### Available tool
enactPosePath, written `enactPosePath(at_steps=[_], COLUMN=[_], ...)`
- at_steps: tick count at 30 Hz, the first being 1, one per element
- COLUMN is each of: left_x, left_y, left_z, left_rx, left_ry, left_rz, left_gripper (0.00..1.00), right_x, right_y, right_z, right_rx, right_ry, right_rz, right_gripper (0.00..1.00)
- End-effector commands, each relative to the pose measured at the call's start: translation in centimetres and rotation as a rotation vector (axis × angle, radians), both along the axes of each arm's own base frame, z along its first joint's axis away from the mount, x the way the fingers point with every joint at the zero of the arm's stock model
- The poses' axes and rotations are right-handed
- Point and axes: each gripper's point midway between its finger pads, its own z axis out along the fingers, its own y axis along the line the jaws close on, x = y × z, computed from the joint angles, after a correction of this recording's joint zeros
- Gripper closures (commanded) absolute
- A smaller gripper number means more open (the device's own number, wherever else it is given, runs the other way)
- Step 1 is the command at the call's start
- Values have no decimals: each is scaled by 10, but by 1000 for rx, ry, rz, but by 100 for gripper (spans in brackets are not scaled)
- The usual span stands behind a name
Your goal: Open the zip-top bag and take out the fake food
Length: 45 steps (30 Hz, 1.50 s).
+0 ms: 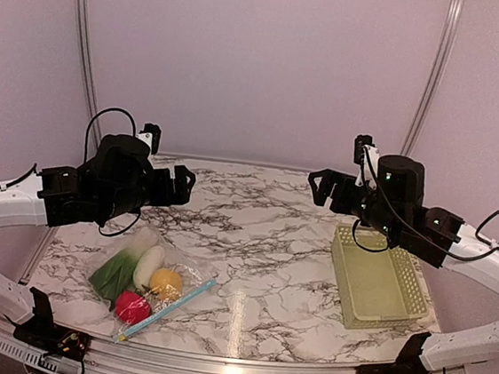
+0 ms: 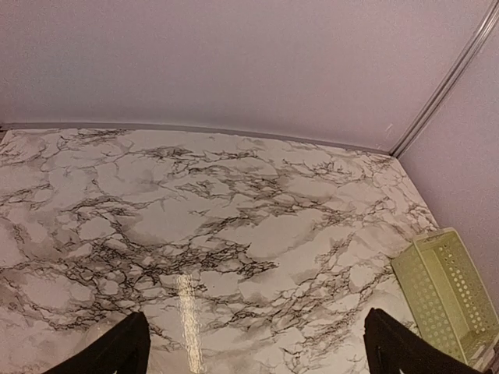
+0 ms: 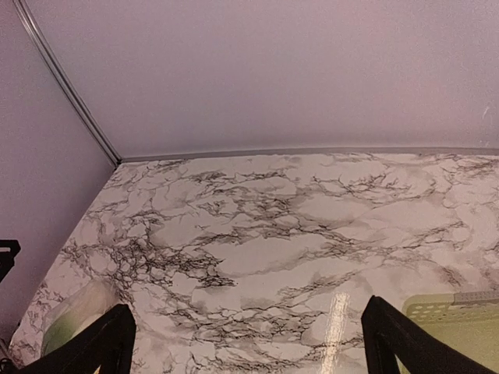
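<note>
The clear zip-top bag lies flat at the near left of the marble table, its light blue zipper strip along the near right edge. Inside it are a red ball fruit, a yellow-orange round fruit, a white oblong piece and a green leafy vegetable. My left gripper hangs above the table behind the bag, open and empty; its fingertips frame bare marble. My right gripper is open and empty, high over the table's right half. A blurred edge of the bag shows in the right wrist view.
A pale yellow-green lattice basket stands at the right of the table, below the right arm; it also shows in the left wrist view and the right wrist view. Pale walls close the back and sides.
</note>
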Motion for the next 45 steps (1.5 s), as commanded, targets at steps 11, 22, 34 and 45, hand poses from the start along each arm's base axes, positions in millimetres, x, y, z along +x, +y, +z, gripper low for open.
enactPosePath(at_steps=[11, 22, 34, 45], left_x=[-10, -71, -89, -37], left_y=[114, 178, 103, -9], left_z=[-87, -175, -201, -178], left_rx=[124, 10, -300, -437], left_ry=[267, 544, 663, 633], left_rz=[323, 509, 337, 124], left_gripper=[1, 1, 1, 1], right_x=[-1, -6, -18, -33], right_y=[23, 57, 76, 85], right_z=[-33, -93, -121, -141], right_rx=[-22, -9, -14, -31], right_ry=[105, 251, 306, 357], right_rz=[76, 197, 277, 312], right_gripper=[1, 1, 1, 1])
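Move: The bag of food lies flat some 6 cm left of the left hand, 8 cm back and about 25 cm below; the green leek forms its left side, some 12 cm left and 7 cm back of that hand. The yellow ball is about 3 cm left and 9 cm back, the red ball 9 cm left and 14 cm back. From the right hand, the bag's middle is roughly 35 cm left, 8 cm back and 28 cm down. Down and back, the left hand swings out left past the bag, then cuts right some 12 cm low over the table, ending slightly forward, about 21 cm lower; its open fingers tip down some 40 degrees and push the bag's leek side to the right. The right hand, open, sinks about 14 cm and goes 8 cm left towards the bag, turning left and tipping down. ##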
